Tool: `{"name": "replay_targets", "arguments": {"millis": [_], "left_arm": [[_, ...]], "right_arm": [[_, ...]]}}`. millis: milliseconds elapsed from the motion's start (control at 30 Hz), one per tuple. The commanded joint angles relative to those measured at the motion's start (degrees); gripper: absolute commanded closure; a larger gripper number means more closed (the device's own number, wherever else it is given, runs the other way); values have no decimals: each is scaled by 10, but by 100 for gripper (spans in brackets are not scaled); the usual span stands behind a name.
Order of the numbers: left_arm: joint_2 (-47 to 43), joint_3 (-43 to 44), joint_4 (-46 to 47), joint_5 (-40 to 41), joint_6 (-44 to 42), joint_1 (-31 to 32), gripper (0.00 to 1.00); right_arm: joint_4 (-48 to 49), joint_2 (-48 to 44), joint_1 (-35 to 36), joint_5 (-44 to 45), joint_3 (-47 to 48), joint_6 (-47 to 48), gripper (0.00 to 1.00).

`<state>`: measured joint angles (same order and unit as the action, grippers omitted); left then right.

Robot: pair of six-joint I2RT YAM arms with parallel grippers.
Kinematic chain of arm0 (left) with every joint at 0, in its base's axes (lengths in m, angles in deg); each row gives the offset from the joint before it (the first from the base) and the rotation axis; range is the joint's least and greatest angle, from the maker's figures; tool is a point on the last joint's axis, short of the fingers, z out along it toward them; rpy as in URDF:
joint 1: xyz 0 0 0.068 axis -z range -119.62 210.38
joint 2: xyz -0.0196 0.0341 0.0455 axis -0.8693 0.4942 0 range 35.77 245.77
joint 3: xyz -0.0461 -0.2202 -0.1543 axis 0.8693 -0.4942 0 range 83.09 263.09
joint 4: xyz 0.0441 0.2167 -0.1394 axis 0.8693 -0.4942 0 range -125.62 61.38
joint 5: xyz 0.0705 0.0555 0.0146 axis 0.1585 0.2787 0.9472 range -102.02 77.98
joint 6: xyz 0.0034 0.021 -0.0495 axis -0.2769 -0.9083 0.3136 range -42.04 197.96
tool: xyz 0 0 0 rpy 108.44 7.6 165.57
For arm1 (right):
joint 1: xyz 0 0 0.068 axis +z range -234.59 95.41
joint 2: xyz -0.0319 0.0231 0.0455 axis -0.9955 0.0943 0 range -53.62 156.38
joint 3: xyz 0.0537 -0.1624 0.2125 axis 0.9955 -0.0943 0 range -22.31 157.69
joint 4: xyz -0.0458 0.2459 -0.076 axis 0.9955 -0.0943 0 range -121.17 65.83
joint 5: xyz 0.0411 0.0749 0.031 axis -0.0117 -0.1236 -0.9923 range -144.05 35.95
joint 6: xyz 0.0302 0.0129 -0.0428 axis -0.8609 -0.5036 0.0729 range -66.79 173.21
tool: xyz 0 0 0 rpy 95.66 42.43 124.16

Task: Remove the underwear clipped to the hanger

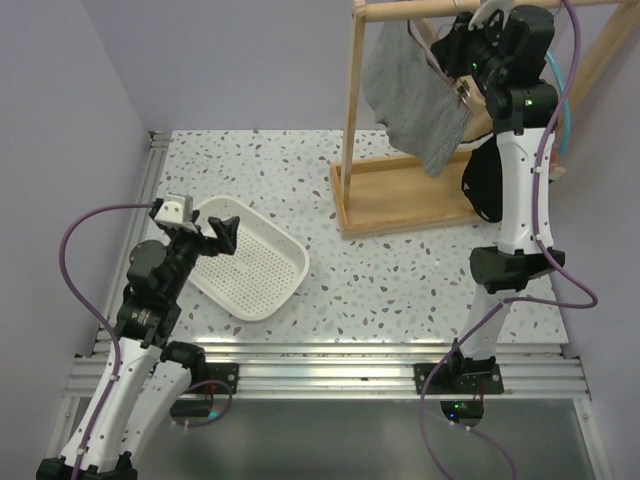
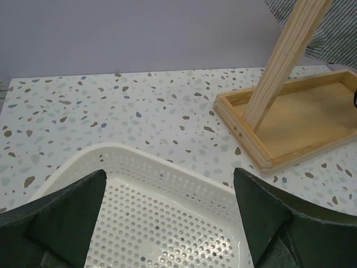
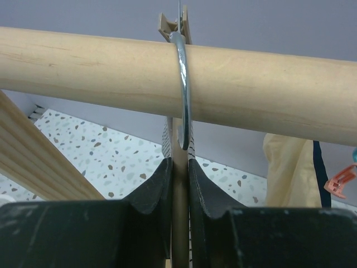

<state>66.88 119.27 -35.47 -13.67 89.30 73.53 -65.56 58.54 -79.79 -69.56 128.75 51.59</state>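
Note:
The grey striped underwear (image 1: 415, 95) hangs from a hanger on the wooden rail (image 3: 83, 67); its metal hook (image 3: 183, 84) loops over the rail. My right gripper (image 3: 179, 167) is up at the rail (image 1: 465, 45), shut on the hanger's wooden piece with the striped cloth (image 3: 165, 139) pinched against it. A beige underwear (image 3: 287, 167) hangs to the right, with a black strip (image 3: 318, 167) beside it. Black underwear (image 1: 482, 185) shows behind the right arm. My left gripper (image 2: 169, 184) is open and holds nothing, well above the white basket (image 2: 167, 162).
The white perforated basket (image 1: 270, 290) sits at the left of the speckled table. The wooden rack's tray base (image 1: 400, 200) and upright post (image 2: 279, 61) stand at the back right. An orange clip (image 3: 341, 181) hangs at the far right.

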Motion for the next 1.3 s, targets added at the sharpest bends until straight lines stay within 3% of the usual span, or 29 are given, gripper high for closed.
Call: {"name": "replay_targets", "arguments": {"millis": [0, 433, 900, 1267], "left_arm": [[-4, 3, 20, 3, -8, -5, 0], [-4, 1, 20, 5, -8, -7, 0], [-4, 1, 20, 5, -10, -7, 0], [-4, 0, 22, 2, -10, -7, 0]], "right_arm": [[27, -18, -1, -18, 7, -12, 100], [39, -35, -8, -18, 54, -12, 100], [21, -94, -8, -45, -3, 14, 100], [18, -156, -8, -53, -112, 53, 100]]}}
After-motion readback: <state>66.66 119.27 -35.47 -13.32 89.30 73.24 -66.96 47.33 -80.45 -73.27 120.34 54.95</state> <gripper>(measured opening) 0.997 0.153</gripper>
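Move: At the rack's top, the right hand already pinches the wooden hanger holding the striped underwear. The rail under its hook is roughly 2 cm ahead and 6 cm above the hand. The underwear hangs some 15 cm below, about 5 cm ahead and 3 cm left; the beige garment is about 14 cm ahead, 8 cm right and 12 cm lower. From the left hand, that stretch of rail lies about 26 cm ahead, 42 cm right and 28 cm up. Lifting the hanger first by about 2 cm while easing back, the right hand pauses briefly, then pulls it straight back towards the robot, away from the rail, for some 6 cm in all, and ends about 3 cm higher. The shut fingers keep their pinch on the hanger's wood, and the wrist tips only slightly upwards. ##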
